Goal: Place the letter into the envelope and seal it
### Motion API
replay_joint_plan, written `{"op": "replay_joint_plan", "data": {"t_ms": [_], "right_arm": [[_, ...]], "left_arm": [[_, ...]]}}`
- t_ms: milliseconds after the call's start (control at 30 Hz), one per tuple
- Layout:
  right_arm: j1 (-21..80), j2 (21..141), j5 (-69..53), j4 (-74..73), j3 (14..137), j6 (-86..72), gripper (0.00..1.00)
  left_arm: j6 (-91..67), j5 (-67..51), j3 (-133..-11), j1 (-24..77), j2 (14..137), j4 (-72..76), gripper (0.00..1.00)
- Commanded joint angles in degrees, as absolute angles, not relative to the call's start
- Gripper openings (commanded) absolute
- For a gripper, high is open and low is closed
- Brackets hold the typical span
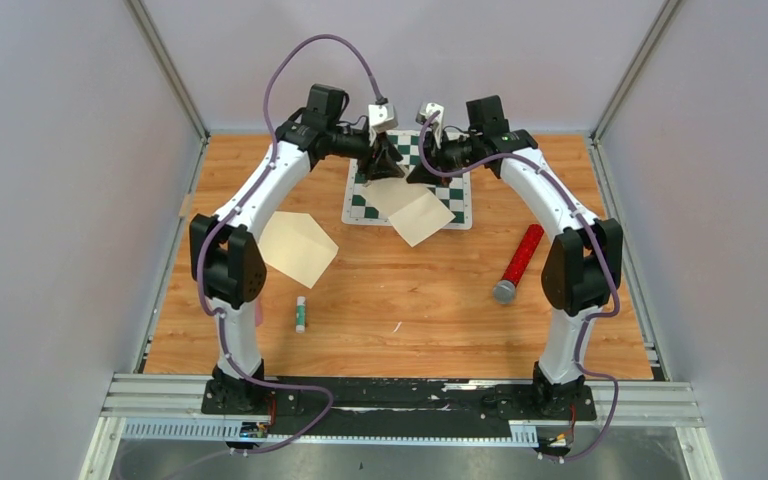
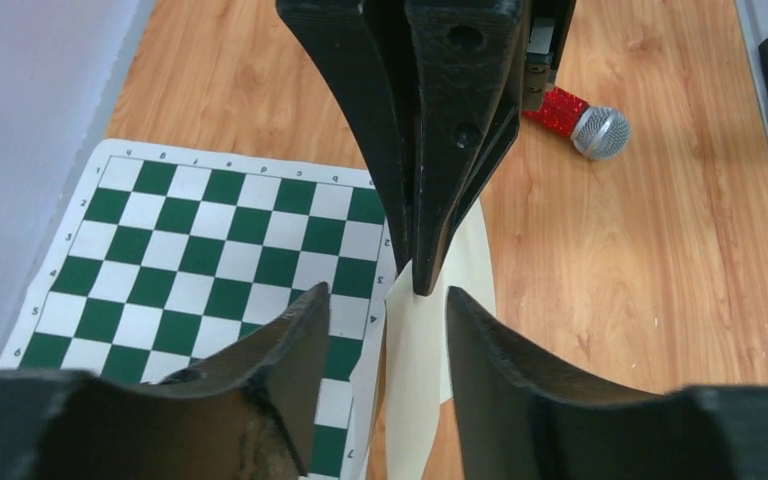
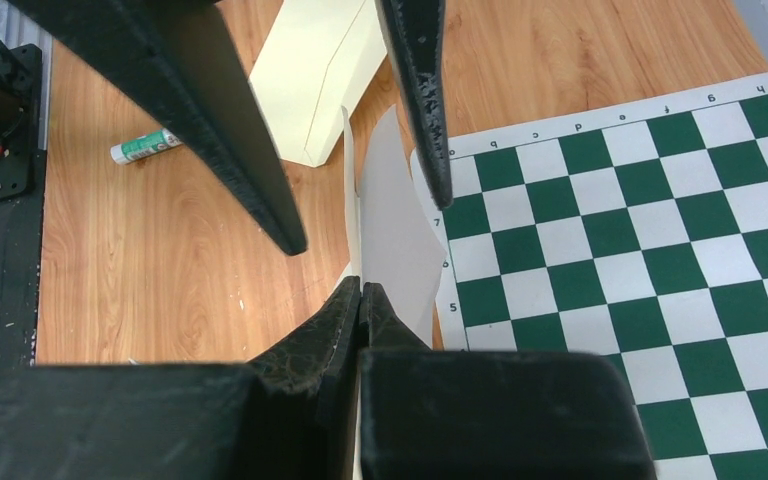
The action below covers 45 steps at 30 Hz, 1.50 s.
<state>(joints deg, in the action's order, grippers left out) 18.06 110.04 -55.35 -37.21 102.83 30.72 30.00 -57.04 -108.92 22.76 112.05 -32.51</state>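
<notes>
The letter, an off-white sheet, hangs lifted over the near edge of the chessboard. My right gripper is shut on its upper edge; in the right wrist view the sheet runs edge-on out of the closed fingertips. My left gripper faces it, open. In the left wrist view the letter stands between the spread fingers, touching neither. The cream envelope lies flat on the table to the left, apart from both grippers, and shows in the right wrist view.
A green-and-white glue stick lies near the left arm's base. A red microphone with a silver head lies to the right of the chessboard. Grey walls close in the wooden table on three sides.
</notes>
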Motion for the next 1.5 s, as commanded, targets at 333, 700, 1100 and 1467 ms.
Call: {"op": "replay_joint_plan", "data": {"t_ms": [333, 700, 1100, 1467], "right_arm": [[18.3, 107.9, -55.6, -36.3, 105.2, 31.9, 0.00], [16.4, 107.5, -54.9, -39.6, 106.0, 28.1, 0.36], [6.1, 110.2, -57.8, -40.9, 106.6, 15.1, 0.36], [6.7, 115.5, -52.5, -39.8, 105.6, 15.8, 0.39]], "left_arm": [[33.9, -58.1, -112.5, 22.6, 114.4, -38.6, 0.20], [34.4, -57.2, -111.3, 21.9, 113.5, -37.9, 0.00], [35.2, -59.6, -110.4, 21.3, 111.3, -40.2, 0.00], [27.2, -59.5, -106.1, 20.9, 108.7, -29.3, 0.00]]}}
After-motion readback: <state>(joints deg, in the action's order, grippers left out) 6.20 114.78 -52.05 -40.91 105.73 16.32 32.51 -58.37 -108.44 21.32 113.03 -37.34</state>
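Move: The folded letter hangs between my hands: its middle is about 5 cm back, 2 cm right and 6 cm below my left hand, whose open fingers straddle its upper edge. From my right hand, which still pinches that edge, it is some 3 cm back, 1 cm left and 4 cm down. The chessboard's centre is roughly 9 cm ahead and 2 cm right of my left hand, 25 cm below; the envelope lies 10 cm back and 21 cm left, equally low. I sink my left hand about 2 cm and shut its fingers on the letter's upper edge while my right keeps its pinch. Once the left has hold, I part my right fingers and pull that hand some 9 cm right and 5 cm forward, rising slightly, then dropping about 5 cm as it turns clockwise; my left keeps its grip, easing about 1 cm left. ##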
